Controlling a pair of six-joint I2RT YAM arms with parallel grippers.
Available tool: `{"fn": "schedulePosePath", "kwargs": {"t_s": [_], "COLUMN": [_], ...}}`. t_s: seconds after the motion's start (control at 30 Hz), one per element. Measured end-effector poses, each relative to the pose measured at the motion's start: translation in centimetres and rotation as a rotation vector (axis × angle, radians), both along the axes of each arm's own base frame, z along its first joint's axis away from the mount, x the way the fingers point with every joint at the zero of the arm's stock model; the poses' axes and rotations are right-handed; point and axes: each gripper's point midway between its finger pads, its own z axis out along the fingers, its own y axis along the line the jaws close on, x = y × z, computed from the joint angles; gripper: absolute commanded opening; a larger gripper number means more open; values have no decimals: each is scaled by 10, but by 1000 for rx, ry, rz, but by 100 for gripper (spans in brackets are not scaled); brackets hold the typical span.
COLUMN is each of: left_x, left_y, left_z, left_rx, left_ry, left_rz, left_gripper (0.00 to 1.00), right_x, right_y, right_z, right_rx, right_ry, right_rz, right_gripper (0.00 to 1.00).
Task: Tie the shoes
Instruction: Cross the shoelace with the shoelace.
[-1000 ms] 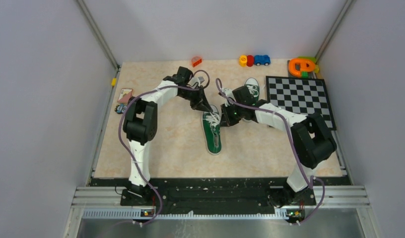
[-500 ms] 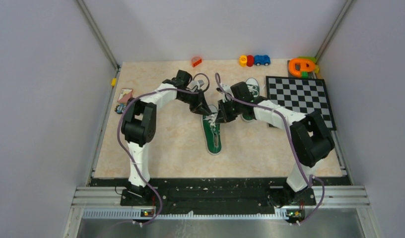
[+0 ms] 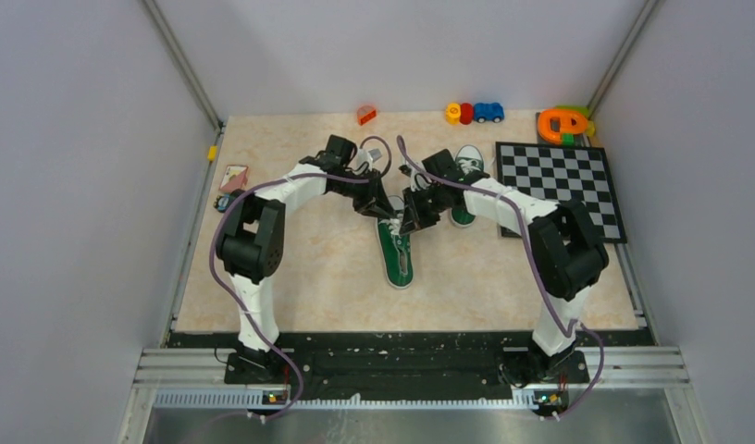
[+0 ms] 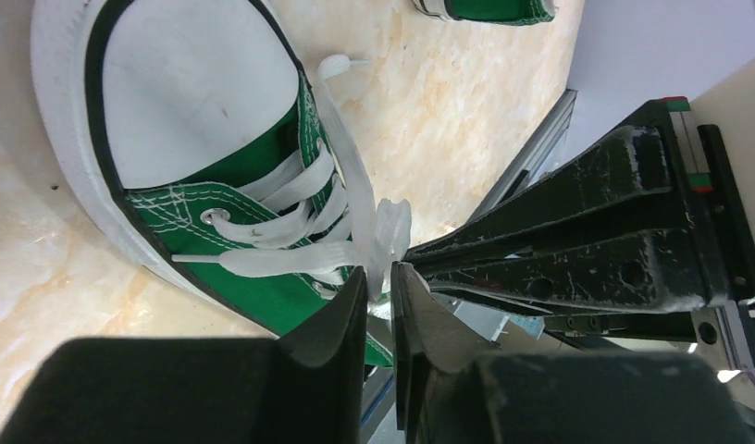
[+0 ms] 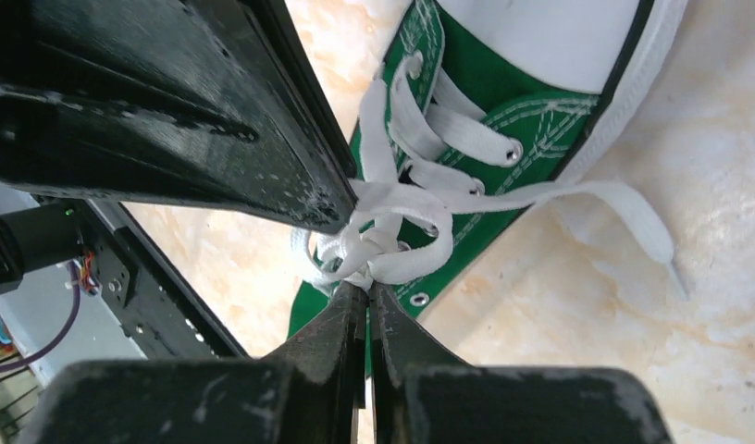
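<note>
A dark green shoe [image 3: 397,252] with white sole and laces lies mid-table, its toe toward the far side. The second shoe [image 3: 467,171] stands further back right, partly behind my right arm. Both grippers meet over the near shoe's laces. My left gripper [image 4: 381,270] has its jaws parted by a narrow gap, with a loop of white lace [image 4: 385,231] lying between the tips. My right gripper [image 5: 366,285] is shut on the bunched lace knot [image 5: 388,242]. One loose lace end [image 5: 633,217] trails on the table beside the shoe [image 5: 540,55].
A checkerboard mat [image 3: 559,185] lies at the right. Toy cars [image 3: 473,113], an orange toy [image 3: 561,122] and a small orange block [image 3: 365,115] line the far edge. A card [image 3: 231,178] and a yellow clip [image 3: 211,153] sit at the left edge.
The left jaws have parted slightly from shut. Both wrists have moved only slightly over the shoe's laces; the right gripper stays shut on the lace.
</note>
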Motion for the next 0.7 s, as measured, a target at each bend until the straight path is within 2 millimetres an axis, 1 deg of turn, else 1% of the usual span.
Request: {"fn": "schedulePosePath", "kwargs": {"t_s": [0.1,0.2,0.3,0.37,0.43,0.47,0.53,0.63,0.7], "left_x": [3,5,8,9,11,12,13,13,9], "left_y": [1,4,7,9,11,12,15,19,24], "left_z": [-2,-3,1,3,6,7,8,8,7], "left_rx": [13,34,56,69,83,89,105,131,147], "left_ry": [-17,-38,-75,-96,-124,-134,-152,-179,-196], "left_rz": [9,19,26,31,36,37,43,51,56], "left_gripper": [25,31,37,45,49,52,53,68,70], "right_x": [-4,-6,-5,-4,-4,-4,-6,-7,-9], "right_y": [-3,-5,-4,-3,-3,-3,-4,-5,-6], "right_z": [-3,-3,0,1,2,1,0,-2,-3], "right_rx": [-29,-48,-62,-70,-80,-89,-100,-115,-123], "right_ry": [39,66,90,104,123,136,155,180,197], "right_rz": [-4,-5,-6,-7,-9,-9,-8,-9,-8], "right_gripper": [0,0,0,0,0,0,0,0,0]}}
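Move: The lace loop pinched in my right fingertips lies about 2 cm back, 2 cm right and 2 cm below my left hand. From the left hand, one free lace end lies some 3 cm ahead, 3 cm left and 4 cm down, over the shoe's upper. From my right hand the loop is right at the fingertips, the white toe cap about 7 cm ahead, 3 cm left and lower, the other lace end roughly 6 cm ahead and 4 cm right. I open my barely parted left fingers to about two-thirds and draw that hand some 2.5 cm left, also easing forward and slightly up, away from the laces at my right fingertips, its fingers tipping more steeply down and forward. My right hand keeps the lace loop pinched, easing about 1 cm back while its fingers tilt some 10 degrees steeper. ##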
